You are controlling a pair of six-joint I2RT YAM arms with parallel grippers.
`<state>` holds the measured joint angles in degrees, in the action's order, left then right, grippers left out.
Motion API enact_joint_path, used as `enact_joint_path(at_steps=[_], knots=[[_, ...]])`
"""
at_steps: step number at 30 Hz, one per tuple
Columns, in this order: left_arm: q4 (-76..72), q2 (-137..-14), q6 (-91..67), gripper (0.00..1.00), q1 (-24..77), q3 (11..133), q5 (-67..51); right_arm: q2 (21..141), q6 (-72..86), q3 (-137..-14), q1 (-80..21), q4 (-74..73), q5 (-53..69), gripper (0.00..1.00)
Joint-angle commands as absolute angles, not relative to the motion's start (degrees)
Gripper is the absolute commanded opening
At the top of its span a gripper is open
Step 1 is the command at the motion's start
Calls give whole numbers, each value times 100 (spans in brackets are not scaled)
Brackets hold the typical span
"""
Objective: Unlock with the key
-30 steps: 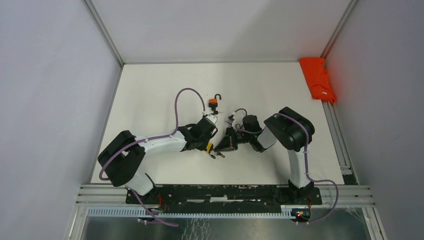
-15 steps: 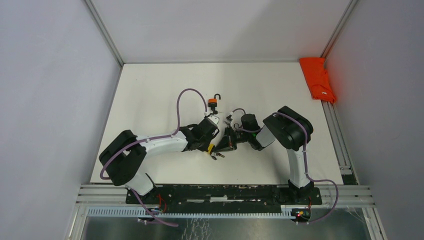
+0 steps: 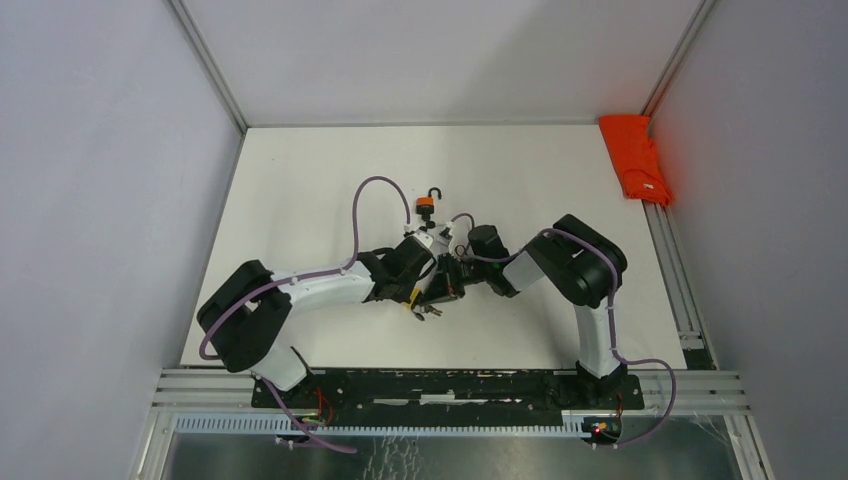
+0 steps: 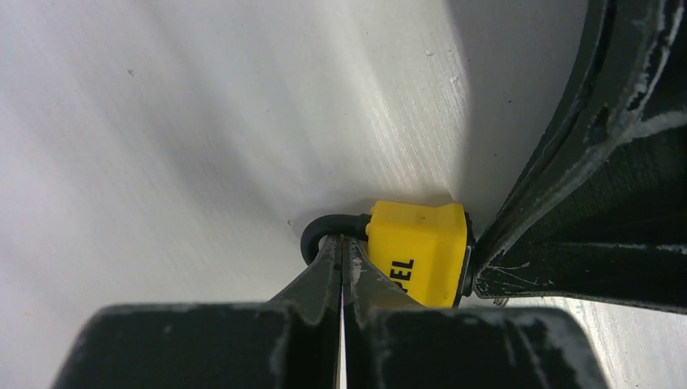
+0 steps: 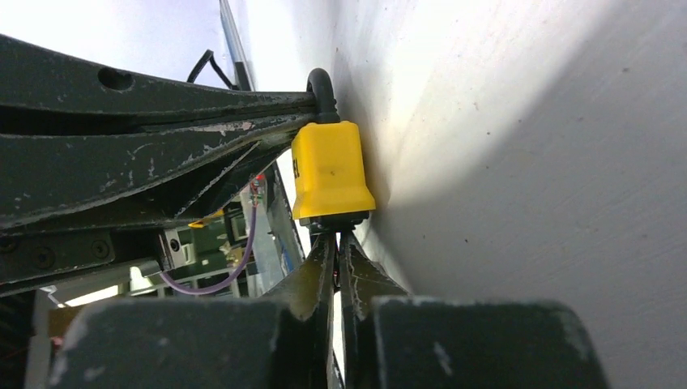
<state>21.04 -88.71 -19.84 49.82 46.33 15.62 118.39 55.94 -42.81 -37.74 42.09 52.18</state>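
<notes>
The yellow padlock (image 4: pixel 417 251) hangs just over the white table, between both grippers. My left gripper (image 4: pixel 340 243) is shut with its tips on the lock's black shackle (image 4: pixel 324 227). In the right wrist view the padlock (image 5: pixel 330 170) stands shackle (image 5: pixel 322 85) up. My right gripper (image 5: pixel 336 237) is shut right under the lock's base on the dark key (image 5: pixel 336 220), which enters the keyhole. From the top, the two grippers meet tip to tip at the padlock (image 3: pixel 411 298). A bunch of spare keys (image 3: pixel 430 312) dangles below it.
An orange padlock (image 3: pixel 426 205) with its shackle open lies on the table just beyond the left wrist. An orange cloth (image 3: pixel 635 158) sits at the back right corner. Grey walls close in the white table (image 3: pixel 300 180) on three sides.
The right wrist has moved left, closer to the left gripper. The padlock and the dangling keys have shifted slightly left with it. Both grippers stay shut.
</notes>
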Motion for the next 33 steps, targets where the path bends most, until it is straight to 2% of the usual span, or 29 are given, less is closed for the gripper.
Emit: enact_joint_path(at_steps=[1, 11, 16, 21, 23, 29, 33], knots=[[673, -8853, -2452, 2, 5282, 4668, 132, 11755, 4947, -4220, -4165, 4097, 3519, 11], [643, -8625, -2452, 2, 5278, 4439, 202, 11198, 4800, -3482, -4156, 4280, 3278, 31], [611, -8586, -2478, 2, 5280, 4362, 195, 11011, 4799, -3455, -4144, 4413, 3338, 36], [614, -8464, -2471, 2, 5284, 4284, 234, 10607, 4688, -3391, -4122, 4173, 3244, 38], [615, -8428, -2470, 2, 5282, 4251, 253, 10417, 4517, -3383, -4101, 3831, 3090, 42], [574, -8407, -2452, 2, 5282, 4187, 243, 9961, 4305, -3162, -4018, 3515, 2857, 39], [580, -8376, -2435, 2, 5282, 4162, 245, 9786, 4101, -3112, -4001, 3251, 2806, 40]])
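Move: The left gripper still holds the yellow padlock by its shackle, with the body's middle about 3 cm to that hand's right and the key's head roughly 5 cm right. That key head sits at the right fingertips, about 1 cm left of the hand point; from the right hand the padlock body lies some 3 cm left, level with it. The orange padlock lies about 19 cm ahead of the right hand. Open the right fingers to about two-fifths and let go of the key head, easing the hand back about 1 cm, then some 3 cm to the right, rolling it about 15 degrees and tipping the fingertips slightly down. Keep the left grip on the shackle and bring the padlock along, about 3 cm right and 1 cm back, tilting it some 10 degrees. ##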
